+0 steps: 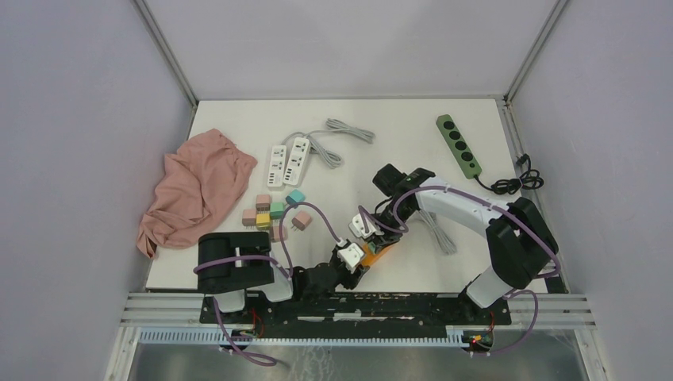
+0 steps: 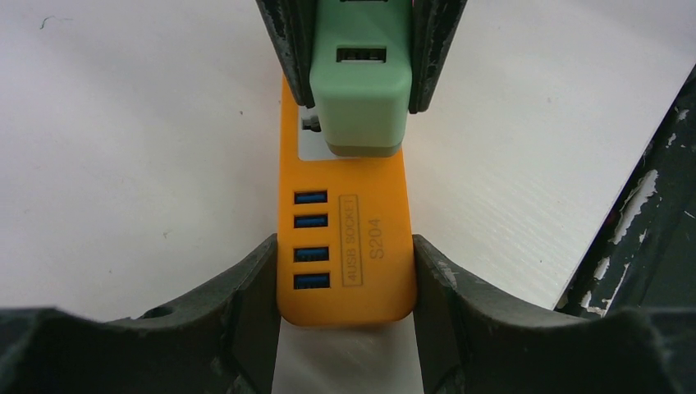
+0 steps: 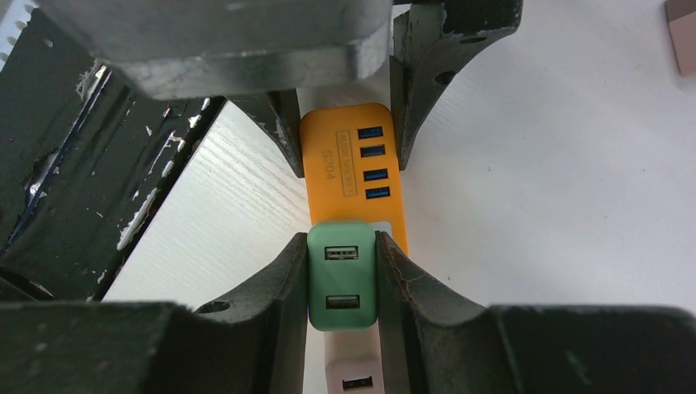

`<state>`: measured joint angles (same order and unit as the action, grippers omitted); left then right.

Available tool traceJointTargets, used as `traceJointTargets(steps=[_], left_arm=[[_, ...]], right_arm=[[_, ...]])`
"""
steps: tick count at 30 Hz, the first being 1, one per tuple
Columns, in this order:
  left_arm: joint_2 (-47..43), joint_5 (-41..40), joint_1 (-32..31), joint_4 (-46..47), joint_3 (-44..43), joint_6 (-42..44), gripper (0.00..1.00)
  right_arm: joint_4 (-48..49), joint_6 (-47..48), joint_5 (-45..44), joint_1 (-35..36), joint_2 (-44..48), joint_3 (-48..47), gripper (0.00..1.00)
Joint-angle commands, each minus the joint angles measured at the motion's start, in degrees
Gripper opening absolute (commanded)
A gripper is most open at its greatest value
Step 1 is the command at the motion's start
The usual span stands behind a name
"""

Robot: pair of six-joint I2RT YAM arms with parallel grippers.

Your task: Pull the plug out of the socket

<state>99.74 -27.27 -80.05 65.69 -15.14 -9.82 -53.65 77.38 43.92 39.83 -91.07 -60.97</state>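
The orange socket strip [image 2: 353, 246] with its blue USB ports lies on the white table near the front edge [image 1: 381, 251]. My left gripper [image 2: 345, 275] is shut on its near end, a finger pressed against each long side. A green plug [image 3: 342, 275] with two USB ports is held just above the strip's white outlet face [image 2: 361, 82]. My right gripper [image 3: 342, 271] is shut on this plug, its fingers [image 2: 283, 49] flat against both flanks. Whether the plug's pins are still seated is hidden. In the top view both grippers meet over the strip, left [image 1: 353, 258], right [image 1: 369, 228].
A pale pink adapter [image 3: 353, 376] sits just past the green plug. Coloured adapter cubes [image 1: 274, 213], two white power strips [image 1: 287, 161], a pink cloth [image 1: 198, 190] and a green power strip [image 1: 459, 145] lie further off. The table's metal front rail [image 1: 357, 305] is close by.
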Motion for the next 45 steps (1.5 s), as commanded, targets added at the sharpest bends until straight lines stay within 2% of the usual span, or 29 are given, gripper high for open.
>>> traceJointTargets(steps=[1,8,17,19,27,30,32,36,38,41,45], left_arm=[[0.29,0.02,0.17,0.42,0.37,-0.26,0.03],[0.53,0.28,0.29,0.45,0.11,-0.28,0.03],[-0.39,-0.09,0.22,-0.62,-0.13,-0.54,0.03],[-1.49,-0.44,0.22,-2.01,-0.47,-0.75,0.06],[-8.26,-0.19,0.27,-7.94,-1.68,-1.40,0.65],[-10.67,0.33,0.24,-10.14,-1.99,-1.60,0.80],[-12.33,0.60,0.24,-11.60,-2.17,-1.68,0.87],[-16.49,1.08,0.25,-15.32,-2.59,-1.77,0.93],[-20.09,1.44,0.25,-17.83,-2.82,-1.62,0.94],[-25.76,1.60,0.38,-20.93,-3.17,-0.98,0.95],[-32.98,2.35,1.92,-26.22,-4.35,-1.02,0.98]], right_arm=[[-2.03,4.48,4.94,-3.07,2.59,-2.73,0.00],[-14.88,15.21,8.52,-5.32,2.40,-5.99,0.00],[-17.52,14.46,11.48,-6.71,2.11,-8.36,0.00],[-18.58,12.85,13.00,-7.66,2.02,-9.66,0.00],[-23.96,7.91,18.95,-12.21,1.45,-14.73,0.00],[-23.98,3.90,20.15,-13.63,1.53,-16.13,0.00],[-23.17,0.91,20.84,-14.55,1.90,-16.58,0.00],[-16.58,-10.88,22.92,-16.36,3.74,-16.22,0.00],[-9.54,-23.35,23.26,-17.01,5.06,-15.13,0.00],[5.67,-44.21,23.82,-18.25,8.26,-10.10,0.00],[30.78,-72.26,25.35,-20.74,10.84,-1.88,0.00]])
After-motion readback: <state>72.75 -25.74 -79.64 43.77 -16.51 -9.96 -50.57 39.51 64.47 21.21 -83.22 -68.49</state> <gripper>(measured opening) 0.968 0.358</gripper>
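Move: The green plug is already between my right fingers, over its socket at the middle of the orange strip, which lies about 3 cm beneath. A pink plug stands in the strip's outer socket, about 3 cm ahead and 4 cm right of that hand; a loose pink plug lies some 18 cm left and 7 cm ahead. My left fingers grip the strip's near-left end, with the green plug about 3 cm ahead, 4 cm right and 3 cm above them. My right hand keeps its pinch on the green plug, eases just over 1 cm to its right, then lifts it up off the orange strip, about 12 cm in all, drifting some 5 cm forward and turning clockwise late in the lift. My left hand holds the strip's end down through the pull, then opens wide, lets go and rises about 8 cm. ##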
